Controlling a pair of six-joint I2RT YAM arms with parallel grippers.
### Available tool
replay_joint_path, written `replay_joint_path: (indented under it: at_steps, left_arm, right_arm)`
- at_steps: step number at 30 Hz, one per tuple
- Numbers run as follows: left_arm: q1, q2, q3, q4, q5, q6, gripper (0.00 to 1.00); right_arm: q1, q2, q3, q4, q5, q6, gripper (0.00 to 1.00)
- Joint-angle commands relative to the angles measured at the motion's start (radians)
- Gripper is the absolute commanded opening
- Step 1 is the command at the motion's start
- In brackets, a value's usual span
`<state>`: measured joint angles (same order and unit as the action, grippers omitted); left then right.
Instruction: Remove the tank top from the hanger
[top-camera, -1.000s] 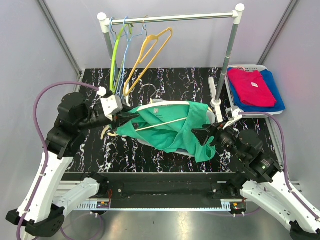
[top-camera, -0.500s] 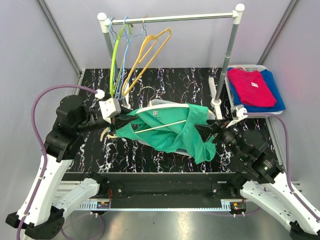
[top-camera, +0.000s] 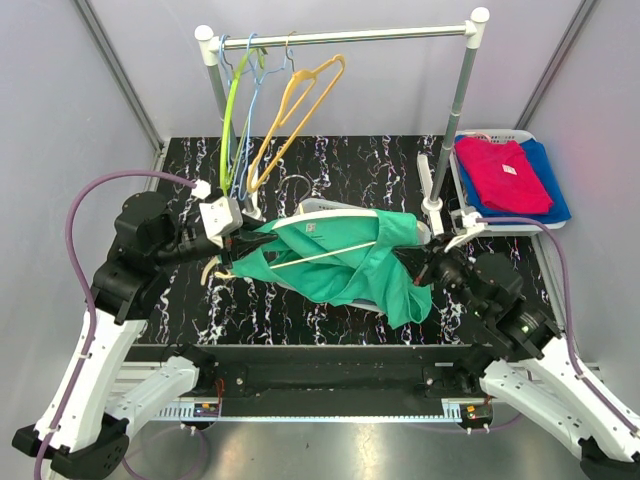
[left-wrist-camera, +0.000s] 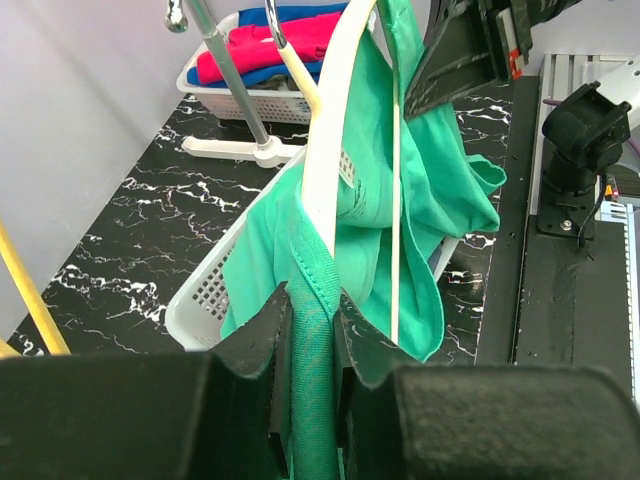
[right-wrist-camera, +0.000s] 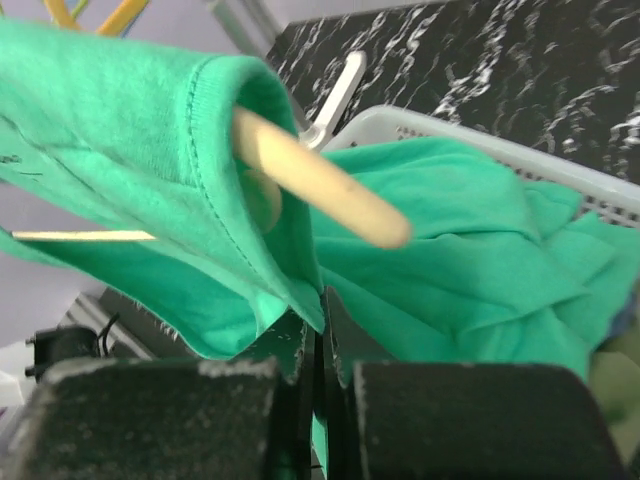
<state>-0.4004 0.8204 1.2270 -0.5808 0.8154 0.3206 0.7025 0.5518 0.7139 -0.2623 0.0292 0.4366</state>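
The green tank top hangs on a cream hanger held over a white basket at the table's middle. My left gripper is at the garment's left end. In the left wrist view it is shut on the green strap, which covers the hanger's arm there. My right gripper is at the right end. In the right wrist view it is shut on a fold of the tank top, just below the hanger's bare tip.
A clothes rack's rail spans the back, with green, blue and yellow hangers at its left end. Its right post stands close to my right gripper. A second white basket of red and blue clothes sits at the back right.
My right gripper was open beside the tank top's right end; it has moved in a little and shut on the fabric. The left gripper has kept its grip and place.
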Motion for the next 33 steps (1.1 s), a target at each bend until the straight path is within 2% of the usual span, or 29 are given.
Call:
replay_joint_path:
  at_steps: [1, 5, 9, 11, 16, 26, 29, 33]
  left_arm:
    - [0.005, -0.023, 0.002, 0.098, 0.027, -0.012, 0.01]
    - [0.003, -0.024, 0.002, 0.098, 0.031, -0.012, 0.02]
    - [0.003, -0.027, 0.0, 0.098, 0.036, -0.015, 0.02]
    - [0.005, -0.03, 0.0, 0.098, 0.037, -0.017, 0.02]
    - [0.003, -0.035, -0.004, 0.09, 0.047, -0.02, 0.02]
    - [0.003, -0.055, -0.02, 0.059, 0.057, 0.009, 0.03]
    - [0.005, -0.056, -0.026, 0.059, 0.064, 0.011, 0.03]
    - [0.003, -0.058, -0.014, 0.059, 0.067, 0.006, 0.03]
  right_arm:
    - [0.003, -0.101, 0.091, -0.052, 0.24, 0.042, 0.0]
    - [0.002, -0.177, 0.124, -0.084, 0.446, 0.05, 0.0]
    - [0.003, -0.142, 0.166, -0.187, 0.636, 0.063, 0.0]
    - [0.003, -0.109, 0.183, -0.244, 0.684, 0.093, 0.0]
    - [0.003, -0.078, 0.214, -0.249, 0.811, 0.077, 0.0]
    - [0.003, 0.028, 0.41, -0.247, 0.861, -0.058, 0.0]
    - [0.003, 0.086, 0.395, -0.258, 0.807, -0.078, 0.0]
    - [0.003, 0.128, 0.297, -0.238, 0.689, 0.0, 0.0]
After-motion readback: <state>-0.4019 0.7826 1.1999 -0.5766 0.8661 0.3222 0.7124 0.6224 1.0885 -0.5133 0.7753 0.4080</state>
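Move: The tank top's right shoulder, pinched in the right hand, still wraps the white hanger's right end; that bare tip pokes out about 4 cm ahead of the right hand, 3 cm to its right and 3 cm above. The basket's middle lies roughly 8 cm ahead, 9 cm left and 23 cm below that hand; the rack's right foot is some 20 cm ahead, 12 cm right and 27 cm below. From the left hand the hanger's right tip is about 29 cm right, 3 cm ahead and 5 cm below. The tank top's right shoulder, still pinched in the right fingers, is drawn off past the hanger's right tip: the right hand pulls about 14 cm to the right and 10 cm up, edging forward, dipping a little midway before climbing again, while turning some 40 degrees clockwise. The left hand keeps the hanger and the other strap clamped, giving only slightly backward. ##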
